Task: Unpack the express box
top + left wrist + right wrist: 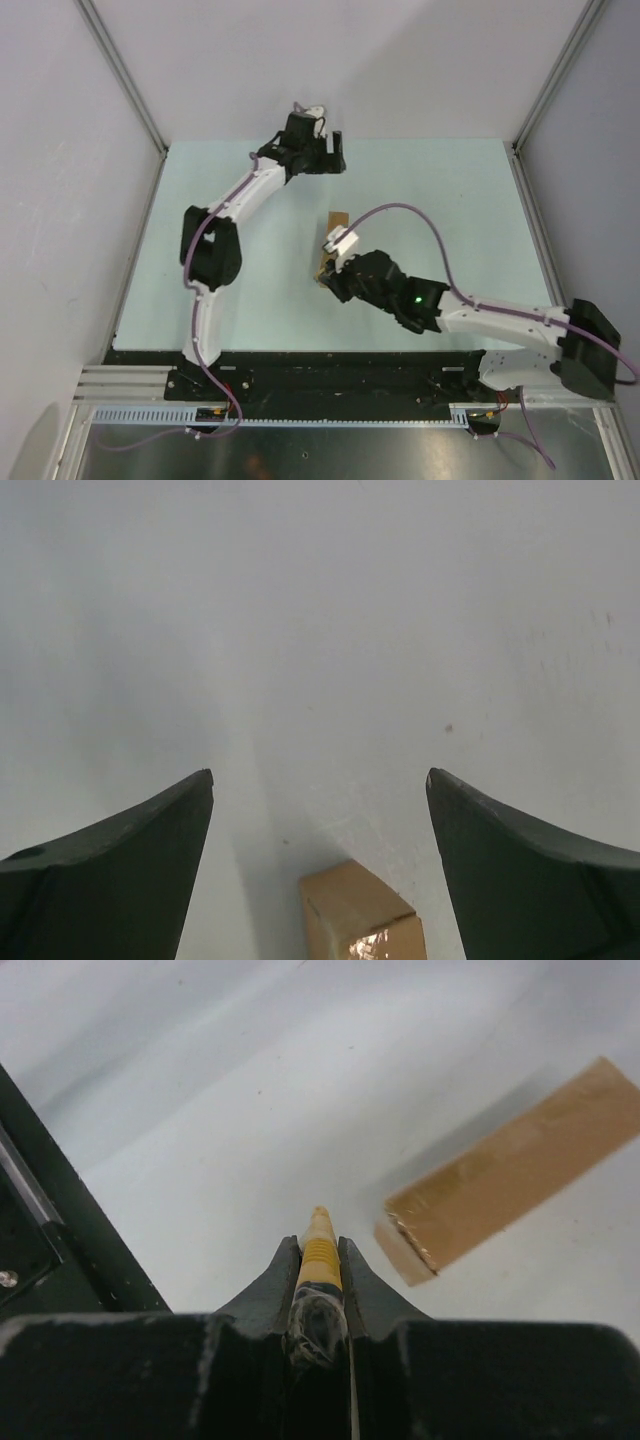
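The express box [338,219], a flat brown cardboard carton, lies closed in the middle of the pale table, partly hidden under my right wrist. My left gripper [334,157] hovers open near the table's far edge, apart from the carton. Its wrist view shows one end of the box [358,912] low between the wide-spread fingers [150,830], with nothing held. My right gripper [331,283] sits at the carton's near end, shut on a slim yellow-and-black utility knife [320,1258]. The knife tip points past the box [520,1175], which lies just to its right, not touching.
White enclosure walls with aluminium posts [122,75] close in the table on the left, back and right. A black base strip [330,362] runs along the near edge. A purple cable [420,215] arches over the table from the right arm.
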`<state>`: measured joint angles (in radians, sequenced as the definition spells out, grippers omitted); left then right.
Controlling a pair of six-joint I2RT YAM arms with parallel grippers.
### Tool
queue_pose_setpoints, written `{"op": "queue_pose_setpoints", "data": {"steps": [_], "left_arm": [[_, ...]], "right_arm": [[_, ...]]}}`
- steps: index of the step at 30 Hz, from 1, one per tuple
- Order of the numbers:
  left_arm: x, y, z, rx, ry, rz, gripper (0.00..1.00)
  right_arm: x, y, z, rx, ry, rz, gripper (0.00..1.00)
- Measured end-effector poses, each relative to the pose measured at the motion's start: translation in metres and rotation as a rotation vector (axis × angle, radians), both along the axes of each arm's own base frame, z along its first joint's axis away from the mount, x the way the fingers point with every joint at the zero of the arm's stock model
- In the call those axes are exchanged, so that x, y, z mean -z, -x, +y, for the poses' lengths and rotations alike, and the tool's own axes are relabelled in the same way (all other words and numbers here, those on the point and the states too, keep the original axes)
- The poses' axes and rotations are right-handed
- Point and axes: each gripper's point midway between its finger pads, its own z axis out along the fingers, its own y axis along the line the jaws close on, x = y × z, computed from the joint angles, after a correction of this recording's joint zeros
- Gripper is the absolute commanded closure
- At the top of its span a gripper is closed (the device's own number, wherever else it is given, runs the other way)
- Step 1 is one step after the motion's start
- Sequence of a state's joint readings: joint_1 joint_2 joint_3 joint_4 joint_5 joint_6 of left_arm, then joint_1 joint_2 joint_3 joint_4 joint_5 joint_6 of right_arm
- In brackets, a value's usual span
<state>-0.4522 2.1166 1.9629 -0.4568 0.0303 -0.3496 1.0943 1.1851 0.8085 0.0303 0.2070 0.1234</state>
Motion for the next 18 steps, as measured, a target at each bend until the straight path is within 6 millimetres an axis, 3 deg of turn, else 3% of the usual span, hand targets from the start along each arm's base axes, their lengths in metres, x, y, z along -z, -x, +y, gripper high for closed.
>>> {"op": "queue_pose_setpoints", "data": {"steps": [5, 8, 12, 18], "left_arm": [[0.065, 0.008, -0.046, 0.235, 0.062, 0.135, 0.11], [0.087, 0.024, -0.060, 0.340, 0.103, 0.208, 0.11], [0.087, 0.039, -0.071, 0.440, 0.155, 0.239, 0.11], [0.081, 0.054, -0.074, 0.538, 0.250, 0.286, 0.12]], "right_arm": [[0.031, 0.006, 0.037, -0.070, 0.104, -0.032, 1.00], [0.049, -0.002, 0.047, -0.049, 0.156, -0.052, 1.00], [0.070, -0.018, 0.054, 0.009, 0.227, -0.097, 1.00], [0.089, -0.036, 0.049, 0.110, 0.300, -0.141, 1.00]]}}
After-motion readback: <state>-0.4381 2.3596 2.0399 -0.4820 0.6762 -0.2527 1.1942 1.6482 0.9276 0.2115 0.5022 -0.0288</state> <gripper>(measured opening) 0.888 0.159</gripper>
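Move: The box stands on its narrow side, its length running roughly fore and aft. Its middle is about 20 cm back from my empty left hand, some 1 cm to its left and 14 cm below. From my right hand, still gripping the yellow knife, the box's middle lies about 13 cm ahead, 4 cm to the right and 16 cm lower. Nothing else is close by. I bring my left hand down some 8 cm, to the right and back towards the box's far end, turning it about 30 degrees clockwise with the fingers staying wide. My right hand keeps its grip on the knife and sinks about 9 cm, first swinging left, then easing forward, to come down just left of the box's near end. ##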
